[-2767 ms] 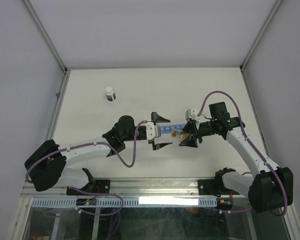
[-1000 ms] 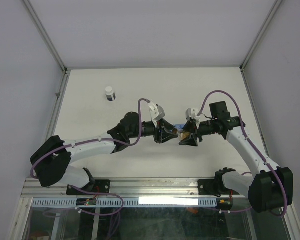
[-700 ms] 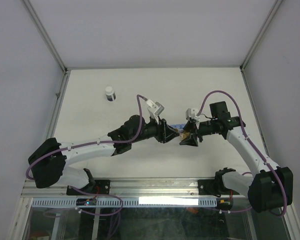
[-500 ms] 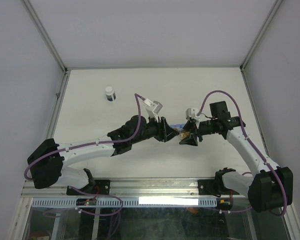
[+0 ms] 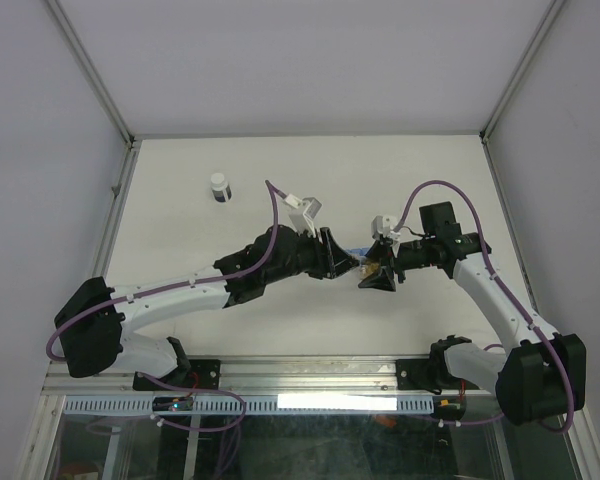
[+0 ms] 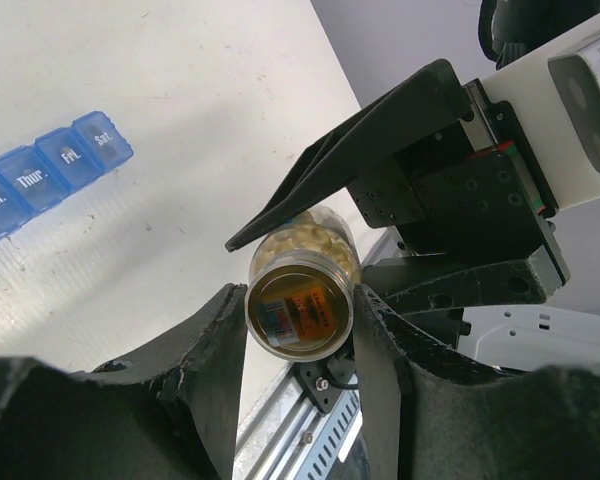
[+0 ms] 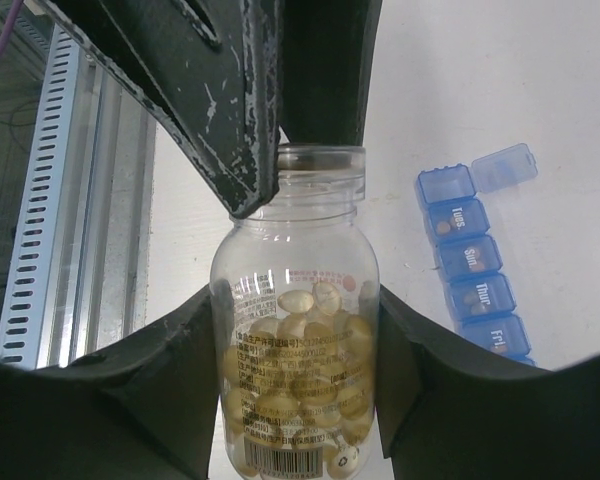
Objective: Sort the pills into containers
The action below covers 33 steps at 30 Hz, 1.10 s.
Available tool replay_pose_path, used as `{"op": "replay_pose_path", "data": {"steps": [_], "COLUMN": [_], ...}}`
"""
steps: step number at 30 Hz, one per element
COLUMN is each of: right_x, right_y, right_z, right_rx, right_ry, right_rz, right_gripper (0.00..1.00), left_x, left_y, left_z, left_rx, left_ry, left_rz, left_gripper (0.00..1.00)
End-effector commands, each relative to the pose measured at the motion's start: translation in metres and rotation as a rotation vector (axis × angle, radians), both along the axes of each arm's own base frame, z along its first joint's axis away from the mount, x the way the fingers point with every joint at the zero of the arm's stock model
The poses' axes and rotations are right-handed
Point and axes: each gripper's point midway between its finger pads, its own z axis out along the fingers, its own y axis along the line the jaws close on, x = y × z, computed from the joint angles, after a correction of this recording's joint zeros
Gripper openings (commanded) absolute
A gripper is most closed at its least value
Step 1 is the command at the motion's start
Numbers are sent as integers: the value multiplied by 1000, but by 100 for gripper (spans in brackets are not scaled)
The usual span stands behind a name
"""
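My right gripper (image 7: 295,335) is shut on the body of a clear bottle (image 7: 296,395). The bottle lies sideways above the table and holds the pills (image 7: 300,360), pale amber capsules. They show from above as an amber cluster (image 5: 364,266). My left gripper (image 6: 300,325) is shut on the bottle's neck end (image 6: 302,308), one finger against each side. The two grippers (image 5: 352,266) meet nose to nose at mid-table. The containers (image 7: 475,265), a blue strip of day-marked compartments, lie on the table under the grippers. One lid stands open, and small brown pills lie in several compartments.
A small white-capped vial (image 5: 219,187) stands apart at the far left of the table. The metal rail of the near edge (image 7: 50,230) runs below the bottle. Part of the blue strip (image 6: 55,170) lies left of the left fingers.
The left arm has reached right, rolled its wrist, and brought its once wide-open jaws in onto the bottle's neck. The right arm and the bottle have stayed put.
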Motion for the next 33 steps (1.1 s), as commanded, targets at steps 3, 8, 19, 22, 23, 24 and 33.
{"op": "replay_pose_path", "data": {"steps": [3,8,19,22,23,24,33], "right_x": [-2,-2,-2,-2,-2,-2,-2], "right_y": [8,8,8,8,8,8,8], "right_z": [23,23,23,23,23,23,22], "right_rx": [64,65,65,65,65,65,65], "right_ry": [-42,-42,-41,-40,-42,-42,-44], "right_rz": [46,46,47,46,47,47,48], "right_gripper": [0,0,0,0,0,0,0], "left_x": [1,-7,11,12,7,0,-30], "left_y": [-9,-12,8,19,24,27,33], "left_z": [51,53,40,45,49,54,34], "left_rx": [-134,-145,-9,48,52,54,153], "left_ry": [-40,-81,-235,-384,-454,-554,-1295], "left_rz": [-20,-78,0,-23,-51,-100,-458], "left_gripper": [37,78,99,99,99,99,99]}}
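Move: My left fingers are closed around the clear lid at the bottle's mouth, so the lid is right at my left hand point. The middle of the bottle is about 4 cm to the right and 1 cm back, roughly level. The blue pill box lies some 7 cm ahead, neither left nor right, its open flap about 10 cm ahead and 7 cm left, both about 17 cm below. From my right hand the lid is about 5 cm left and 1 cm ahead, about level. I open my left fingers wide and let go of the clear lid, easing up a little as they spread. Then I back the left hand off the mouth, about 4 cm left with some rise and draw back, rolling it some 50 degrees clockwise as seen along my fingers. My right hand stays put and keeps its grip on the bottle's body. ##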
